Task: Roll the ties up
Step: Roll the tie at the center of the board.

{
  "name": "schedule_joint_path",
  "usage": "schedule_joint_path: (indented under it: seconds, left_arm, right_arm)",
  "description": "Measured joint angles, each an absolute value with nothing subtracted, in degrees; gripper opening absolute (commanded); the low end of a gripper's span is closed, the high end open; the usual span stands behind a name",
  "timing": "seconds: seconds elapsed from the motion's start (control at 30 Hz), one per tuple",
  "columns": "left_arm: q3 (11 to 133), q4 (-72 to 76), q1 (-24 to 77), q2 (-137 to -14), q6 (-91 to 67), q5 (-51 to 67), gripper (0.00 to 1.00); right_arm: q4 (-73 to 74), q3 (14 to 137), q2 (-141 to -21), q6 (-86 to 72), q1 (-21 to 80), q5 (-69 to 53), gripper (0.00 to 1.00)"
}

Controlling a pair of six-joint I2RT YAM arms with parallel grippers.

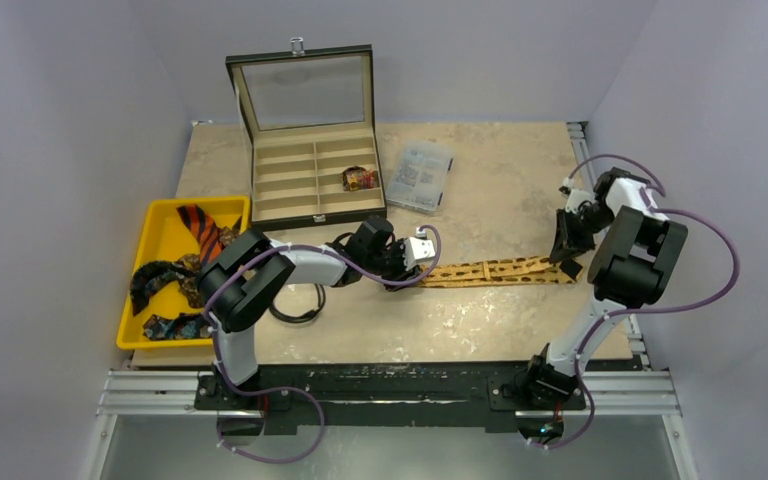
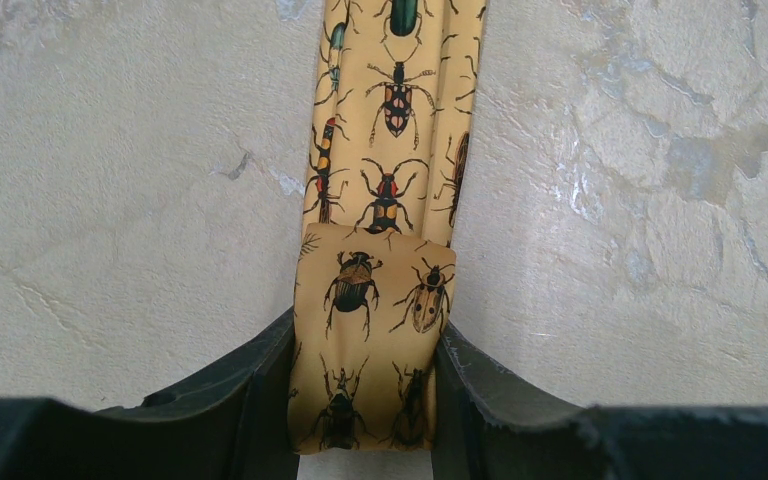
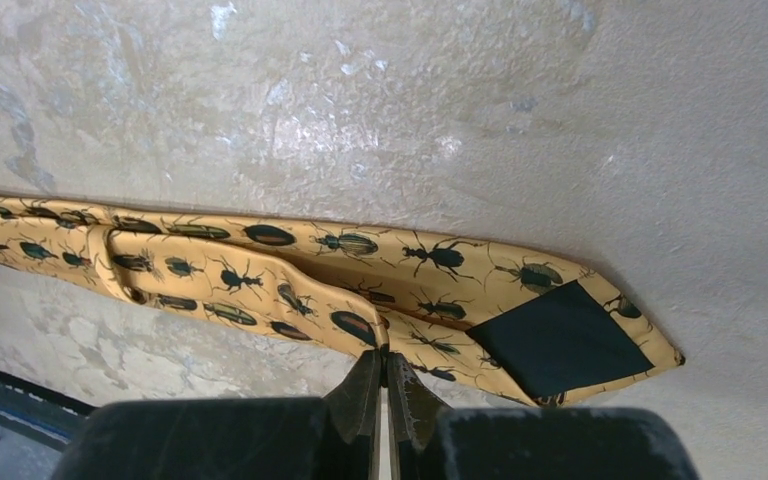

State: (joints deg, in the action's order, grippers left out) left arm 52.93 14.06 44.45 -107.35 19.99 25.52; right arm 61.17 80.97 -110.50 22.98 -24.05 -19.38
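Observation:
A tan-gold tie (image 1: 495,270) printed with dark beetles lies flat across the middle of the table. My left gripper (image 1: 410,274) is at its left end. In the left wrist view the jaws (image 2: 368,335) are closed on the sides of a folded-over end of this tie (image 2: 390,120). My right gripper (image 1: 567,263) is at the right end. In the right wrist view it (image 3: 382,356) is shut, pinching the tip of the narrow strip of the tie (image 3: 260,280), beside the wide end with its dark lining (image 3: 560,340).
A yellow tray (image 1: 165,225) at the left holds an orange black-striped tie (image 1: 200,228) and dark multicoloured ties (image 1: 155,278). An open compartment case (image 1: 310,180) holds a rolled tie (image 1: 360,178). A clear plastic box (image 1: 420,175) lies beside it. A black cable loop (image 1: 300,305) lies under the left arm.

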Motion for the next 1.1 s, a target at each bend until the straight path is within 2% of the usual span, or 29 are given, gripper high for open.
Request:
schedule_joint_path:
  seconds: [0.3, 0.63, 0.83, 1.1]
  left_arm:
    - [52.9, 14.0, 44.4, -107.4, 19.9, 25.5, 0.17]
    - [55.4, 13.1, 44.4, -108.9, 19.9, 25.5, 0.15]
    - [60.9, 11.1, 44.4, -112.4, 19.3, 25.3, 0.15]
    - [59.2, 12.4, 44.2, -111.5, 18.6, 25.2, 0.15]
  right_arm:
    - [55.6, 77.5, -112.0, 22.7, -24.1, -12.7, 0.0]
    - [55.2, 79.1, -114.4, 21.5, -24.1, -11.8, 0.0]
    - [57.3, 82.7, -117.0, 21.5, -24.1, -11.0, 0.0]
    - [57.6, 86.6, -119.2, 22.2, -24.4, -9.9, 0.02]
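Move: My right hand pinches the free end of the tie's top strip. The wide end's black lining lies about 5 cm to its right, 1 cm nearer me and 4 cm below; the keeper loop lies some 17 cm to its left and 2 cm back, and the roll about 37 cm left and 6 cm back. My left hand already grips that roll; the lining lies roughly 42 cm to its right and 4 cm ahead of it, about level in height. Still pinching the strip's end, my right hand lowers it about 3.5 cm onto the tie, dipping back and then out again as it eases right towards the black lining. Then it draws the strip farther right and forward, some 4 cm right overall, its fingers coming more upright. Late on, my left hand carries the gripped roll about 2 cm forward and nearly as far right, then eases back slightly. ##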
